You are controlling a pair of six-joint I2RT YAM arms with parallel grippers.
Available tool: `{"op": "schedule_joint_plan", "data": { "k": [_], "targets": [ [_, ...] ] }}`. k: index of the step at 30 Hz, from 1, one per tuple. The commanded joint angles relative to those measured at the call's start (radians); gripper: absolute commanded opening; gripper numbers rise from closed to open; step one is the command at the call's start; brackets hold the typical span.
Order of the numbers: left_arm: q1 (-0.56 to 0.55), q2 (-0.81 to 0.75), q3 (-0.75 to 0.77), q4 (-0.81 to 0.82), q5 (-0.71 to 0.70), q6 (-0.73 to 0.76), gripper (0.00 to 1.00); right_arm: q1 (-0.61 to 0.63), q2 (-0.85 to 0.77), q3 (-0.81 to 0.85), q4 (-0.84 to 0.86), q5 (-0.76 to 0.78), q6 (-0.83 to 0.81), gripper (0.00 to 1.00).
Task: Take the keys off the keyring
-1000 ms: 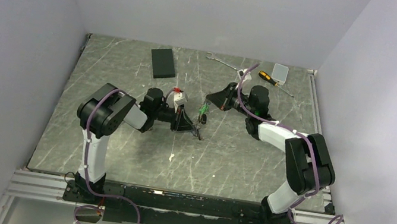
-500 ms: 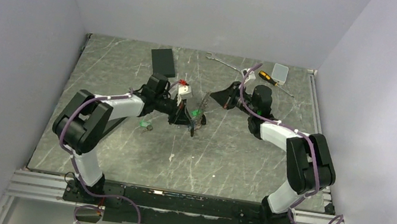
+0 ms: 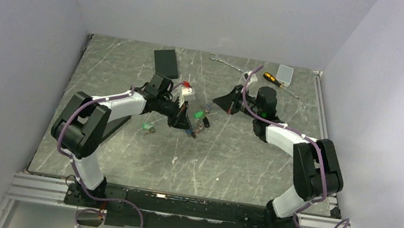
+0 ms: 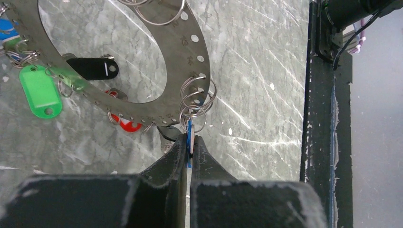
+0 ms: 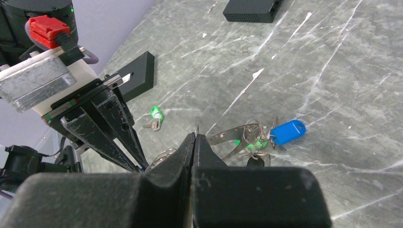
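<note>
The keyring point(image 4: 157, 57) is a flat grey metal band with holes, held between both arms above the table point(image 3: 202, 119). Keys with green point(image 4: 40, 90), black point(image 4: 92, 69) and red point(image 4: 126, 124) tags hang from it. My left gripper point(image 4: 190, 140) is shut on a thin blue tag that hangs by small split rings from the band's lower edge. My right gripper point(image 5: 195, 135) is shut on the keyring's edge; the band point(image 5: 233, 133) runs off to its right with a blue tag point(image 5: 288, 131). A loose green-tagged key point(image 5: 154, 114) lies on the table point(image 3: 148, 127).
A black box point(image 3: 166, 63) lies at the back, and another point(image 5: 138, 73) lies by the left arm. A wrench point(image 3: 223, 62), a yellow-handled screwdriver point(image 3: 275, 81) and a small clear box point(image 3: 285, 73) lie at the back right. Grey walls enclose the table.
My left arm has raised its gripper a little, its elbow swinging left, and the loose green-tagged key now shows on the table. The keyring has tilted and risen a little at my left gripper. The right arm has barely moved.
</note>
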Motion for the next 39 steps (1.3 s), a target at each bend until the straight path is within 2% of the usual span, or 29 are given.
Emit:
{"op": "schedule_joint_plan", "data": {
  "k": [1,5,9,12,17,21,27,34,39],
  "targets": [
    [0.003,0.016,-0.01,0.109,0.018,-0.107,0.0,-0.004,-0.038,0.007,0.072,-0.053,0.008,0.0],
    [0.003,0.079,-0.019,0.215,0.002,-0.135,0.0,-0.001,-0.035,-0.006,0.105,-0.063,0.044,0.0],
    [0.003,0.105,-0.045,0.282,0.06,-0.138,0.01,0.0,-0.036,-0.016,0.118,-0.061,0.063,0.0],
    [0.002,0.082,-0.073,0.344,0.106,-0.167,0.06,0.006,-0.034,-0.019,0.122,-0.061,0.064,0.0],
    [-0.001,0.073,-0.092,0.4,0.105,-0.194,0.09,0.017,-0.029,-0.019,0.123,-0.056,0.066,0.0],
    [-0.007,0.087,-0.098,0.433,0.107,-0.221,0.17,0.022,-0.03,-0.021,0.121,-0.051,0.064,0.0],
    [-0.013,0.098,-0.095,0.443,0.084,-0.223,0.27,0.025,-0.029,-0.019,0.119,-0.049,0.063,0.0],
    [-0.027,0.118,-0.1,0.458,0.068,-0.23,0.31,0.025,-0.03,-0.02,0.117,-0.043,0.063,0.0],
    [-0.03,0.129,-0.142,0.567,0.022,-0.305,0.38,0.025,-0.034,-0.028,0.12,-0.028,0.068,0.0]
  ]
}}
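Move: Between the left fingertips is the blue-tagged key, still on the keyring. The keyring's middle lies about 5 cm ahead of the left hand, 4 cm to its right and 3 cm higher. A hanging green tag is some 6 cm ahead and 3 cm right, roughly level; a loose green-tagged key lies 13 cm left, 1 cm ahead, 9 cm below. From the right hand the blue-tagged key is about 10 cm back, 7 cm left and 7 cm below. Drawing the pinched blue tag down about 3 cm, with a brief swing forward and back, the left hand then opens its fingers and lets go. It rises 1 cm and eases right towards the keyring, some 2.5 cm right in all. The right hand keeps its pinch on the keyring, shifting 1.5 cm back and 1 cm left before holding still. ##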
